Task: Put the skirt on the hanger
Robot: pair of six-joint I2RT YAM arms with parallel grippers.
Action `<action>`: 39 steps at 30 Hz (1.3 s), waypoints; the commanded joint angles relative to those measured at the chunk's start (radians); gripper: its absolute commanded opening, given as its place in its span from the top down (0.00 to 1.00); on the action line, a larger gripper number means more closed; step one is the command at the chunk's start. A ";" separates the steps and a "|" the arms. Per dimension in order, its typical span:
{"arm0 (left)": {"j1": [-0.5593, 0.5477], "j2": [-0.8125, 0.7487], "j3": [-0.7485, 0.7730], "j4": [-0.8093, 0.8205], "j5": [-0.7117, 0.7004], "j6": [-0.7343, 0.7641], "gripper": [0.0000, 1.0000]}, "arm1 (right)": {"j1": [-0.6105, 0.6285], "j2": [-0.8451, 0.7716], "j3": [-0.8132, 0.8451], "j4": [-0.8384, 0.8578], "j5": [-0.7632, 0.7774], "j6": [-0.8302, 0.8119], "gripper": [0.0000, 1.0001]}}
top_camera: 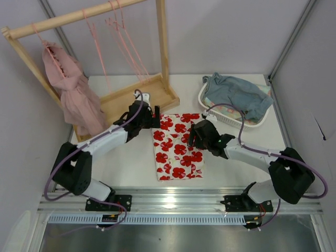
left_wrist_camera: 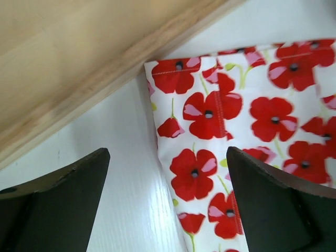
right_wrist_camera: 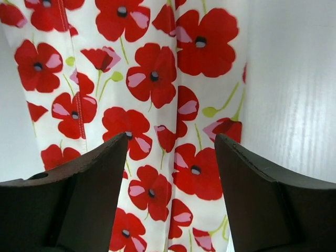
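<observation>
The skirt (top_camera: 177, 147), white with big red flowers, lies flat on the table between the two arms. My left gripper (top_camera: 154, 118) hangs open over its far left corner. In the left wrist view the skirt (left_wrist_camera: 247, 121) has its left edge running between the spread fingers, with the left gripper (left_wrist_camera: 168, 152) holding nothing. My right gripper (top_camera: 192, 137) stands open above the skirt's right side. The right gripper (right_wrist_camera: 171, 136) straddles a strip of the skirt (right_wrist_camera: 152, 79) near its right edge. A thin pink hanger (top_camera: 96, 39) hangs from the wooden rail, others (top_camera: 124, 37) beside it.
The wooden rack (top_camera: 137, 97) stands at the back left, its base board (left_wrist_camera: 79, 63) close to the skirt's corner. A dusty-pink ruffled garment (top_camera: 73, 92) hangs at the rack's left end. A white basket (top_camera: 207, 102) holding a blue-grey cloth (top_camera: 239, 94) sits at the back right.
</observation>
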 commanded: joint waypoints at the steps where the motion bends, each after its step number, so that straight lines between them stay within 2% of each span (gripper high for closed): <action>1: 0.006 -0.142 -0.040 -0.032 -0.014 -0.054 0.01 | -0.002 0.071 0.059 0.084 -0.048 -0.057 0.28; 8: 0.006 -0.356 -0.215 -0.043 0.026 -0.100 0.01 | -0.003 0.207 0.105 0.134 -0.046 -0.083 0.37; 15: 0.006 -0.500 -0.295 -0.067 0.044 -0.124 0.01 | -0.012 0.278 0.143 0.141 -0.013 -0.119 0.49; 18: 0.006 -0.514 -0.303 -0.061 0.058 -0.127 0.01 | -0.014 0.289 0.145 0.145 -0.019 -0.116 0.56; 29: 0.006 -0.519 -0.287 -0.059 0.079 -0.120 0.01 | 0.001 0.321 0.191 0.067 0.025 -0.113 0.68; 32: 0.006 -0.523 -0.287 -0.058 0.081 -0.120 0.01 | 0.006 0.323 0.207 0.047 0.027 -0.119 0.82; 33: 0.006 -0.525 -0.289 -0.056 0.081 -0.120 0.01 | 0.008 0.318 0.215 0.039 0.028 -0.122 0.93; 34: 0.006 -0.525 -0.289 -0.056 0.079 -0.120 0.01 | 0.011 0.317 0.224 0.027 0.033 -0.123 0.99; 39: 0.006 -0.543 -0.284 -0.058 0.084 -0.121 0.01 | 0.021 0.257 0.292 -0.082 0.068 -0.134 1.00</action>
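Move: The spot to pinch, the long fold on the right half of the folded skirt, lies about 4 cm ahead of the right gripper, 3 cm to its left and 5 cm below. The laundry basket is some 19 cm ahead and 17 cm right of that gripper. From the left gripper the same spot is roughly 5 cm back, 9 cm right and 8 cm lower, while the rack base sits about 6 cm ahead and 9 cm left. Lower the right gripper about 5 cm onto the skirt while easing it forward and left, narrowing its fingers on the way; then shut them on the top cloth at the long fold and begin to rise, about 2 cm. Meanwhile lift the open left gripper off the skirt's far left corner, draw it back some 8 cm and a little left, then hold it there. ##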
